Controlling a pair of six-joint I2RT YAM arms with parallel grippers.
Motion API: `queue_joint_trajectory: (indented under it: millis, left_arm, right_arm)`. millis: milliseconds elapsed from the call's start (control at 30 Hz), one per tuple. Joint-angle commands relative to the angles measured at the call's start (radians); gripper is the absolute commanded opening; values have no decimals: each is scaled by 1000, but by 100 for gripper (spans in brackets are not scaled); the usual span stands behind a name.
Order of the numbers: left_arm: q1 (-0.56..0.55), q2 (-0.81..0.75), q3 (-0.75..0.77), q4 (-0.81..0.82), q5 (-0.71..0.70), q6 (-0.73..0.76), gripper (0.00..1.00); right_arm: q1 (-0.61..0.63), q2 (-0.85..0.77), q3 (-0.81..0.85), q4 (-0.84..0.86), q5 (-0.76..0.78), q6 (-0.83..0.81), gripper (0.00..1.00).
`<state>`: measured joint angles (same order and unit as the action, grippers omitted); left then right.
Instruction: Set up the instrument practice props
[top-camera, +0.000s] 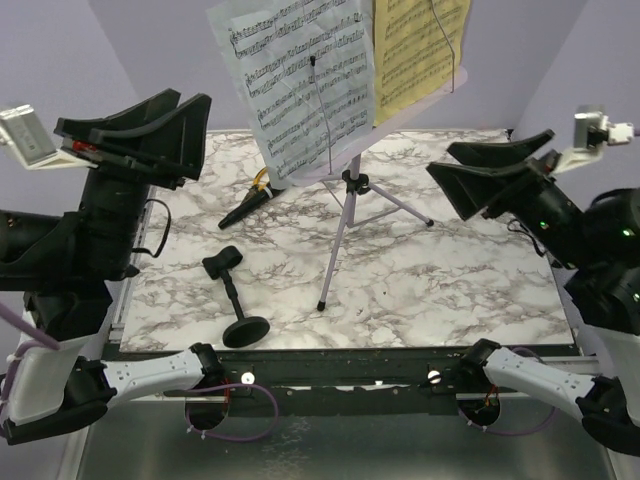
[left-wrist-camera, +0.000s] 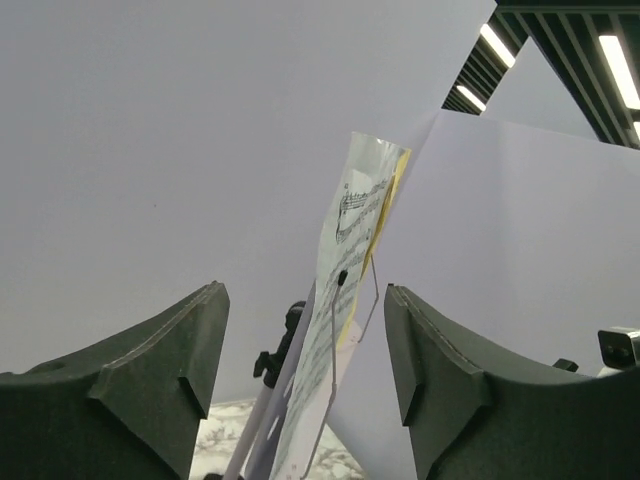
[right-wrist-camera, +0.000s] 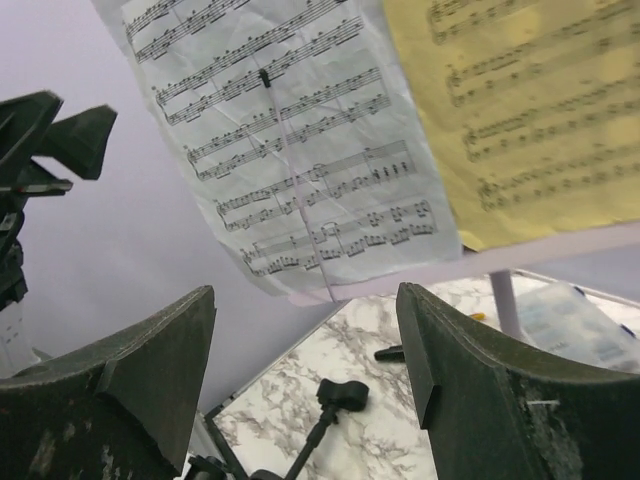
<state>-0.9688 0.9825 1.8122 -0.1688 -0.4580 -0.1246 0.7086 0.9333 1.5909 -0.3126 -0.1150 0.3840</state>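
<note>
The lilac music stand (top-camera: 352, 180) stands upright on its thin tripod at the back middle of the marble table. A white sheet-music page (top-camera: 300, 85) and a yellow page (top-camera: 420, 50) rest on its desk, each under a wire clip. The black microphone (top-camera: 245, 210) lies flat left of the tripod. In front of it the short mic stand (top-camera: 235, 295) lies on its side. My left gripper (top-camera: 190, 120) is open and empty, raised left of the white page (left-wrist-camera: 350, 230). On the right, my right gripper (top-camera: 442, 162) hangs open and empty, facing the pages (right-wrist-camera: 290, 130).
A yellow pliers handle (top-camera: 262, 182) peeks out beside the microphone, mostly hidden under the white page. A clear plastic box (right-wrist-camera: 570, 325) sits behind the stand's pole. The tripod legs (top-camera: 390, 205) spread across the table's middle. Lilac walls close in the back and sides.
</note>
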Motion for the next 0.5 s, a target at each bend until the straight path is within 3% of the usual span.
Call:
queue_joint_trajectory:
  millis: [0, 233, 467]
  left_arm:
    - [2, -76, -48, -146, -30, -98, 72]
    - [2, -237, -295, -472, -141, -281, 86]
    - [1, -543, -745, -728, -171, -806, 87]
  right_arm:
    - [4, -86, -8, -213, 172, -21, 80]
    - [3, -222, -227, -308, 218, 77, 82]
    - [4, -311, -615, -236, 88, 269, 83]
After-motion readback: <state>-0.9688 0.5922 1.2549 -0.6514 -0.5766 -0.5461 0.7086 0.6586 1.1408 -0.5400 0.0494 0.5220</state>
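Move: The microphone lies on the table about 38 cm ahead of my left hand, some 5 cm left and 65 cm below; the pliers are 7 cm beyond it. The mic stand is almost straight under that hand, 5 cm left and 55 cm down; the white sheet hangs 18 cm ahead, 12 cm right. From my right hand, the microphone is 38 cm ahead, 37 cm left and 55 cm below. I drop both empty hands in front of the music stand, slowly at first and then fast, after a short swing apart: my left goes some 24 cm down over the mic stand, fingers tipping down about 30 degrees and opening wider. My right edges about 5 cm right, then sinks 18 cm, also tipping down, fingers kept open. ##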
